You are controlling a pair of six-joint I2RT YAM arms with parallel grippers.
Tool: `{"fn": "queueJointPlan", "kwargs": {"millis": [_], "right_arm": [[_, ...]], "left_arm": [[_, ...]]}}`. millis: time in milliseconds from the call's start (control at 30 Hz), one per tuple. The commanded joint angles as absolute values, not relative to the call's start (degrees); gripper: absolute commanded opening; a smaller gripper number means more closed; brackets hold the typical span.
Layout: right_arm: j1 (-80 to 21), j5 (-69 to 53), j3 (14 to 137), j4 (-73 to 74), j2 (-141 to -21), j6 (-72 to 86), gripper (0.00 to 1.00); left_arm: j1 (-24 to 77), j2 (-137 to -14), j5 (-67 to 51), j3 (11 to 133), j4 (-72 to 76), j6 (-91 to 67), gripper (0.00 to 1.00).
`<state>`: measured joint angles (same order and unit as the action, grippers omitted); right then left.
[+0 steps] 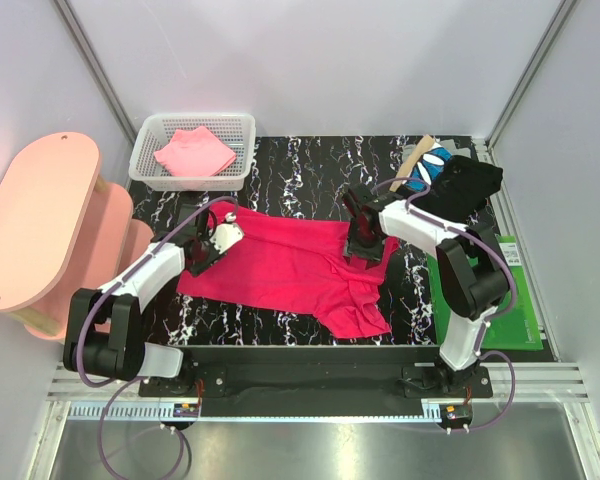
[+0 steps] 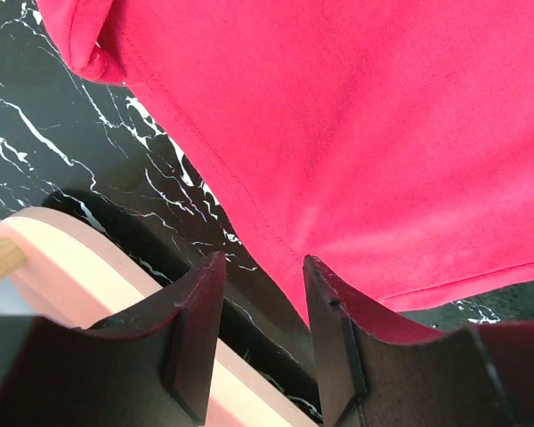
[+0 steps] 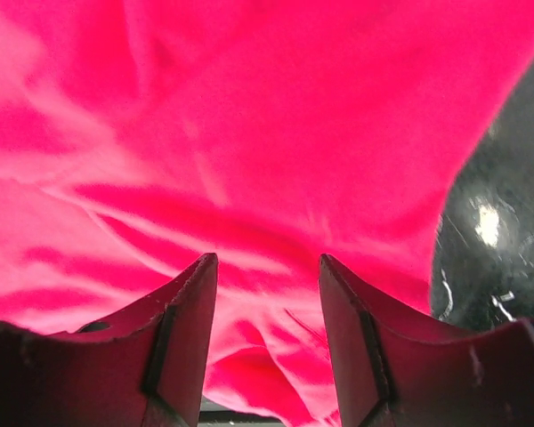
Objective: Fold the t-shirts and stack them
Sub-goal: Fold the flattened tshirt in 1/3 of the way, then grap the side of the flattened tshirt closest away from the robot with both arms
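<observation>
A crimson-red t-shirt (image 1: 290, 265) lies spread on the black marbled table (image 1: 300, 170), one sleeve trailing toward the front right. My left gripper (image 1: 202, 250) is open over the shirt's left edge; in the left wrist view (image 2: 262, 267) its jaws stand apart above the hem of the shirt (image 2: 356, 133) with nothing between them. My right gripper (image 1: 363, 248) is open over the shirt's right part; in the right wrist view (image 3: 267, 267) wrinkled red cloth (image 3: 249, 133) fills the frame below empty jaws. Folded black (image 1: 465, 185) and blue-with-white-marks (image 1: 432, 165) shirts are stacked at the back right. A folded pink shirt (image 1: 195, 152) lies in the basket.
A white mesh basket (image 1: 242, 125) stands at the back left. A pink stool (image 1: 35, 215) is beside the table's left edge, also in the left wrist view (image 2: 89, 276). A green mat (image 1: 515, 300) lies at the right edge. White walls enclose the cell.
</observation>
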<state>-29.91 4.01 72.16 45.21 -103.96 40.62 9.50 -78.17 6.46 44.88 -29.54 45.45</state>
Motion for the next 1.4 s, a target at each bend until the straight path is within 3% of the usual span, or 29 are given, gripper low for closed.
{"fn": "queueJointPlan", "kwargs": {"millis": [0, 233, 367, 600, 833, 1367], "right_arm": [[-28.74, 6.68, 77.51, 44.56, -108.27, 38.85, 0.57], [-26.98, 6.94, 79.98, 44.74, -114.17, 37.44, 0.56], [-25.84, 8.26, 79.19, 45.70, -111.89, 36.56, 0.56], [-25.31, 7.04, 82.79, 48.60, -105.12, 36.39, 0.60], [-23.91, 6.77, 86.66, 50.09, -104.93, 35.60, 0.60], [-19.95, 8.53, 84.46, 47.72, -112.50, 35.16, 0.59]], "left_arm": [[9.76, -77.61, 6.50, 45.97, -28.74, 44.82, 0.45], [9.76, -76.20, 7.12, 44.56, -28.21, 44.74, 0.45], [9.67, -77.08, 8.43, 45.17, -26.37, 44.12, 0.45], [9.67, -82.87, 11.78, 59.55, -19.60, 37.63, 0.47], [10.98, -97.89, 11.60, 70.39, -20.04, 37.88, 0.47], [12.04, -101.95, 9.32, 67.24, -21.62, 39.72, 0.45]]}}
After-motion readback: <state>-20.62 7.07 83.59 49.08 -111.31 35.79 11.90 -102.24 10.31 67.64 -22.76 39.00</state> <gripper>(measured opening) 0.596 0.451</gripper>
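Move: The left hand hovers over the red t-shirt's left edge, with the far left corner, where the fold ends, about 13 cm ahead, 2 cm right and 4 cm below; the basket's middle is some 30 cm ahead, 2 cm left, at hand height. From the right hand, the shirt's far right corner lies roughly 7 cm ahead, 10 cm right and 3 cm below; the black cloth is about 19 cm ahead and 22 cm right. Both open grippers head for the shirt's far corners. The left, after a pause, arcs forward, rising about 7 cm and sinking as far, then eases back slightly over the far left corner, roughly 12 cm farther out. The right goes forward and down, shifts right while low, lifts forward, then sinks rightwards towards its corner. No grip on the cloth is seen. ##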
